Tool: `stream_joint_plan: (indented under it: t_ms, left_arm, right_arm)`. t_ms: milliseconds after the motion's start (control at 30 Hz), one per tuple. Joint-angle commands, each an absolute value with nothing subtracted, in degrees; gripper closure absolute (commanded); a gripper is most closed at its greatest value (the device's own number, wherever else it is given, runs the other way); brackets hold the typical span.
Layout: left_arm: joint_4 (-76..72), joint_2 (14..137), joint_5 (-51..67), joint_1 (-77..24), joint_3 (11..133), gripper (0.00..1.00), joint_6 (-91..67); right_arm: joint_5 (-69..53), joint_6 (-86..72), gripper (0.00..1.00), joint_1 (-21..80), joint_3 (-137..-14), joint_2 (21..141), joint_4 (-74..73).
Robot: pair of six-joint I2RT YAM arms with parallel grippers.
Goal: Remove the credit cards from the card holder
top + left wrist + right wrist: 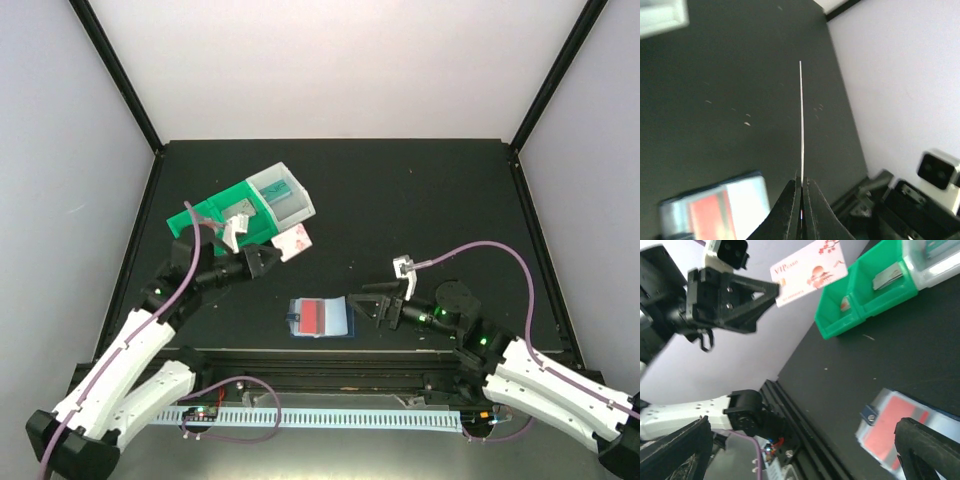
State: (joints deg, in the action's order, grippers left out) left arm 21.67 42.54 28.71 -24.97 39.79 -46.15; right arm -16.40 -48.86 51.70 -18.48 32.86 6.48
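Note:
The card holder [318, 317], a pale-blue sleeve with a red card showing inside, lies flat near the table's front edge. My left gripper [272, 256] is shut on a pale pink credit card [296, 241], held in the air up and left of the holder. From the left wrist this card [801, 120] shows edge-on between the shut fingertips [790, 200], with the holder [715, 210] low on the left. My right gripper [362, 305] stands open just right of the holder, holding nothing. The right wrist view shows the holder [892, 427] and the held card [810, 270].
A green compartment tray [205, 218] with a white end bin [280, 195] stands at the back left, just behind the left gripper; it also shows in the right wrist view [865, 295]. A metal rail [330, 415] runs along the front edge.

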Motion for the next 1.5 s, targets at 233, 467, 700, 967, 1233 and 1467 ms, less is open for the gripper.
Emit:
stream_joint_plan:
  t_ms: [233,467,700,967,1233,1467]
  left_arm:
    - [43.2,57.7,30.8,-2.1,55.4,0.98,-28.2]
    - [38.7,66.9,29.1,3.1,56.6,0.98,-29.5]
    - [38.8,79.2,24.4,4.8,65.7,0.98,-31.0]
    - [35.7,84.7,21.7,5.1,68.4,0.98,-35.2]
    - [32.1,90.1,19.5,5.0,67.3,0.98,-37.3]
    - [32.3,94.4,21.8,5.0,71.8,0.98,-36.3]
  right_arm:
    - [-11.2,-41.7,0.00,51.6,-20.3,28.9,-1.7]
    - [-9.9,-41.1,0.00,51.6,-22.9,30.4,-4.0]
    - [-12.1,-40.5,0.00,51.6,-25.4,31.5,-5.2]
    - [-11.5,-38.9,0.00,51.6,-27.1,32.1,-7.3]
    - [-11.7,-40.0,0.00,51.5,-26.9,32.4,-6.3]
    - [-11.6,-39.1,0.00,51.6,-26.3,33.8,-6.7]
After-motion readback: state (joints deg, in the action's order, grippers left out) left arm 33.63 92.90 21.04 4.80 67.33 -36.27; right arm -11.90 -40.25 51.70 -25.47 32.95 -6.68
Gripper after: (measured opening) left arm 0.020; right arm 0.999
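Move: The left hand already holds the VIP card; the middle green bin, where similar cards lie, is about 23 cm ahead of this hand, 13 cm to its left and 22 cm below. From the hand, the green bin with the red-dot card is some 16 cm ahead and 21 cm left, the white bin about 30 cm ahead and 3 cm left, and the card holder 4 cm back and 9 cm right. From the empty right hand, the middle bin is roughly 31 cm ahead, 31 cm left. The left hand keeps the VIP card pinched in its shut fingers and swings it from above the bare table towards the middle green bin, about 19 cm forward and 16 cm left in all, the leftward part mostly early on. After a nearly level start it sinks 7 cm, runs on forward almost level, then lowers another 5 cm over the bin while the fingers tip down and turn counter-clockwise, some 30 degrees each. ##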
